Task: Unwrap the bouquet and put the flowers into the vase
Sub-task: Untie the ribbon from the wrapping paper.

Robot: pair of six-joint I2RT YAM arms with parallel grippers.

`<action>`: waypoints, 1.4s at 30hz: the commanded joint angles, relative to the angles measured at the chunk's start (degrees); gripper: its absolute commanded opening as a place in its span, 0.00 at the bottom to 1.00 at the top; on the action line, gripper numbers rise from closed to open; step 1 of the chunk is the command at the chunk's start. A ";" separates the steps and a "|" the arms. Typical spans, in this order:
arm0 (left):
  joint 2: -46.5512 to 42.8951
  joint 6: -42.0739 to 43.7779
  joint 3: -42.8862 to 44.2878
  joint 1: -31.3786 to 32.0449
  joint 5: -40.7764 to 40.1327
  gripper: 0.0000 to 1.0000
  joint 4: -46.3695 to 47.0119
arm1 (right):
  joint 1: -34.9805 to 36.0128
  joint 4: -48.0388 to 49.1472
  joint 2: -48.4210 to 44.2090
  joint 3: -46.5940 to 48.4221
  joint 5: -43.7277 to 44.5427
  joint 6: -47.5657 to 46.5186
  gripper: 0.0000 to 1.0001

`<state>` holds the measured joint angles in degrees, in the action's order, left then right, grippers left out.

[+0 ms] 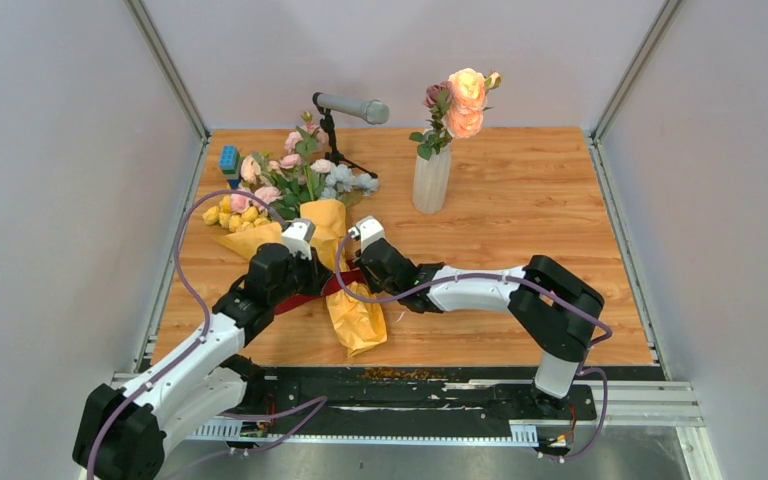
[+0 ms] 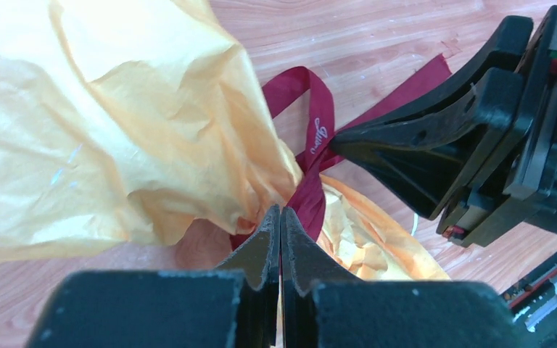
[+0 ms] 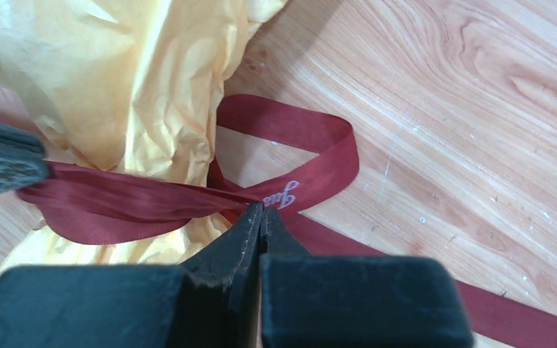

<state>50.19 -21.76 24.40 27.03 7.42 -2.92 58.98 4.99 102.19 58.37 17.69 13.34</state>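
The bouquet (image 1: 332, 228) lies on the table with its orange paper (image 2: 116, 116) crinkled around the stems. Its flowers (image 1: 290, 172) fan out toward the back left. A dark red ribbon (image 3: 312, 134) is tied round the paper's waist, with one loop lying on the wood. My left gripper (image 2: 281, 212) is shut on the ribbon (image 2: 313, 119) close to the knot. From the other side, my right gripper (image 3: 261, 209) is shut on the ribbon beside its white lettering, and a strand runs taut to the left finger (image 3: 0, 163). The vase (image 1: 431, 182) stands behind, holding peach roses (image 1: 466, 103).
A black microphone stand with a grey mic (image 1: 352, 107) stands behind the bouquet. A small blue object (image 1: 229, 160) sits at the back left edge. Yellow blooms (image 1: 232, 214) lie at the bouquet's left. A ribbon tail (image 3: 522, 315) trails across the wood.
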 commanded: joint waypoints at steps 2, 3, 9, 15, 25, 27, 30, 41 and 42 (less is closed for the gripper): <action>-5.56 -3.93 -2.37 0.22 -7.17 0.00 -3.55 | -0.79 1.27 -2.04 -2.20 2.20 4.96 0.00; -7.21 -5.16 -3.03 0.22 -9.58 0.00 -4.55 | -0.86 1.25 -2.08 -2.91 2.13 5.73 0.00; -15.09 -12.49 -7.34 0.13 -14.21 0.00 -9.88 | -1.08 1.95 -2.86 -6.33 -0.12 10.28 0.00; -20.53 -16.40 -8.24 0.13 -18.37 0.00 -17.71 | -1.10 2.20 -4.18 -8.73 -1.08 13.02 0.00; -22.33 -12.88 0.86 0.13 -11.78 0.49 -21.57 | -3.62 -2.40 -12.10 -10.58 -7.42 10.69 0.26; -19.91 -9.99 2.85 0.13 -8.22 0.55 -20.10 | -4.98 -3.50 -13.92 -10.80 -10.20 8.82 0.31; -14.06 -5.51 4.83 0.13 -1.96 0.62 -16.92 | -7.14 -4.74 -16.27 -10.82 -13.53 5.98 0.39; 3.84 2.90 8.87 0.38 4.44 0.75 -10.60 | -14.93 -4.63 -13.47 -6.71 -36.47 -1.64 0.51; 4.43 2.99 8.76 0.52 4.44 0.75 -10.20 | -15.34 -4.59 -12.81 -6.10 -37.74 -1.61 0.52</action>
<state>53.28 -22.52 30.61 27.03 9.85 -17.04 44.51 -0.67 87.18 48.42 -10.17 14.96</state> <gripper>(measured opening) 0.744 0.510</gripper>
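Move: Both grippers already pinch the ribbon. From the left gripper the ribbon knot on the gathered neck of the wrapping paper is roughly 5 cm to the right, 1 cm ahead and 8 cm below. The paper's upper part sits about 9 cm ahead and 5 cm left; its bunched tail is some 8 cm back and 5 cm right. From the right gripper the knot lies about 2 cm back, 2 cm left and 3 cm lower. Draw the ribbon apart between the closed grippers: left hand about 6 cm left while coming back and sinking, right hand some 3 cm right, back and down. Then open both and let go; lift the left, swing it right again over the ribbon and lower it, while the right rises about 6 cm and eases farther right of the paper's neck. ##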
